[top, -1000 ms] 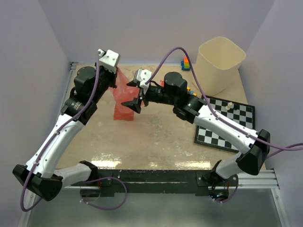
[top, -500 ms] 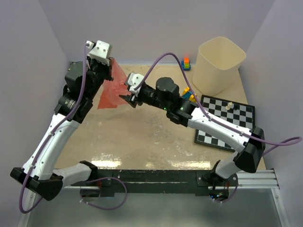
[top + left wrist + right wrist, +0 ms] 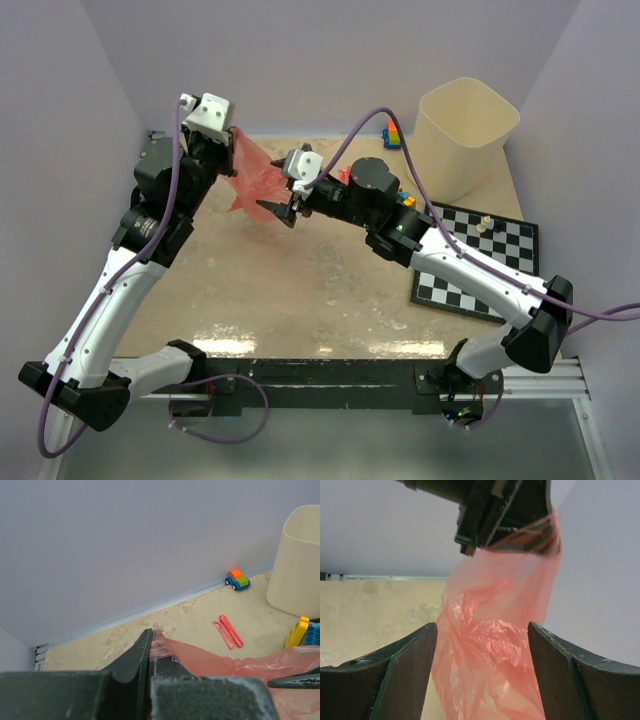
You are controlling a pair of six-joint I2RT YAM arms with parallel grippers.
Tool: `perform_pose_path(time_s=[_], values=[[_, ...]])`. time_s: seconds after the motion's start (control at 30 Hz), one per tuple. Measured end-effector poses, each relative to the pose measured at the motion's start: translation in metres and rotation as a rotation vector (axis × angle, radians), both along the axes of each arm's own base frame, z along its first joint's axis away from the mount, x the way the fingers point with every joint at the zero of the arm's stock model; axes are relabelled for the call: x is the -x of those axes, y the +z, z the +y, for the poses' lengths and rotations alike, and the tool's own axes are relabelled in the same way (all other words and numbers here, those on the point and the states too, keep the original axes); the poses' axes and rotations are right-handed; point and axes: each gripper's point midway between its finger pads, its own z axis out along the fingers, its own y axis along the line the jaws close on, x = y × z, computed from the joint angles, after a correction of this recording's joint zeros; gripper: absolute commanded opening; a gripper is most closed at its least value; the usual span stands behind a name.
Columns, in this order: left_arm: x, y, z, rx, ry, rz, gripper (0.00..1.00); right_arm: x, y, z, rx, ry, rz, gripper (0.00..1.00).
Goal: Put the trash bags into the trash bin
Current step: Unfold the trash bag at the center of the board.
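My left gripper (image 3: 233, 152) is shut on the top corner of a crinkly red trash bag (image 3: 256, 182), holding it up off the table at the back left. The pinched corner (image 3: 161, 644) shows between the shut jaws of that gripper (image 3: 149, 639). My right gripper (image 3: 281, 212) stands open around the hanging bag (image 3: 489, 645), one finger on each side, not pinching it. A second trash bag, a narrow folded red strip (image 3: 228, 631), lies on the table near the back wall. The cream trash bin (image 3: 466, 132) stands upright at the back right, away from both grippers.
A checkerboard (image 3: 470, 272) with small pieces lies at the right, under the right arm. Yellow-and-blue blocks (image 3: 404, 198) sit beside the bin's base. A small toy car (image 3: 393, 135) sits by the back wall, left of the bin. Walls close in the left, back and right.
The bag went from hanging flat, to stretched out leftward, to bunched. My right gripper narrowed on it, then widened and shifted slightly right. The left gripper stayed raised and shut.
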Motion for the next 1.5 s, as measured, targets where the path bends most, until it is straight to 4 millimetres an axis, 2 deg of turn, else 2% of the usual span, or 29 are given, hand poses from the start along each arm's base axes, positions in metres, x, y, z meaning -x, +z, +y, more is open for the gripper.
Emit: perform_pose_path(time_s=[0.1,0.2,0.33,0.43,0.5,0.57,0.7,0.83,0.97,1.07,1.1,1.3,1.4,1.5], values=[[0.0,0.0,0.0,0.0,0.0,0.0,0.0,0.007,0.007,0.011,-0.015,0.046,-0.015,0.77],[-0.001,-0.001,0.0,-0.001,0.0,0.001,0.0,0.011,0.005,0.028,-0.005,0.085,-0.028,0.75],[-0.001,-0.001,0.0,0.0,0.001,0.002,0.0,0.019,-0.008,0.052,0.025,0.12,-0.042,0.62],[-0.001,-0.001,0.0,0.0,0.002,0.002,0.0,0.023,-0.022,0.065,0.05,0.107,-0.029,0.45],[-0.001,-0.001,0.0,0.0,0.003,0.002,0.0,0.022,-0.026,0.069,0.051,0.084,-0.024,0.37],[-0.001,-0.001,0.001,-0.001,0.003,0.002,0.0,0.015,-0.026,0.068,0.044,0.042,-0.021,0.36],[-0.001,-0.001,0.001,0.0,0.004,0.002,0.0,0.001,-0.017,0.062,0.004,-0.032,-0.011,0.43],[-0.001,-0.001,0.002,0.0,0.006,0.002,0.0,-0.002,0.004,0.063,-0.055,-0.04,0.003,0.43],[-0.002,-0.001,0.002,0.0,0.006,0.002,0.0,-0.002,0.021,0.065,-0.114,-0.042,0.027,0.35],[-0.002,-0.001,0.002,0.001,0.007,0.001,0.0,-0.002,0.024,0.066,-0.132,-0.044,0.044,0.06],[-0.002,0.0,0.002,0.001,0.007,0.001,0.0,-0.002,0.023,0.067,-0.133,-0.04,0.049,0.01],[-0.002,0.0,0.004,0.001,0.016,0.0,0.0,-0.001,0.02,0.068,-0.131,-0.032,0.058,0.0],[-0.002,-0.001,0.002,-0.002,0.008,0.002,0.0,-0.005,0.019,0.059,-0.14,-0.045,0.056,0.0],[0.001,-0.004,-0.011,0.0,-0.042,-0.004,0.0,-0.004,0.015,0.045,-0.14,-0.017,0.088,0.0]])
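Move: The trash bag's edge to be caught lies about 7 cm to the right hand's left, level with it fore and aft and some 2 cm above it; it hangs under the left gripper, which already pinches the bag, roughly 6 cm back from the left hand's point and 2 cm lower. On the table, close to 38 cm below the right hand, the rolled bag lies 17 cm ahead and 14 cm to the right, the toy blocks 11 cm ahead and 26 cm right. The bag's edge beside the left gripper is what the right hand goes for: it travels left about 7 cm while dipping and half closing, eases a little forward, then rises some 5 cm with the fingers tipping up slightly and shuts them on the film. It then draws back right about 2 cm. The left hand keeps its pinch, almost still until it shifts a centimetre right at the end. ##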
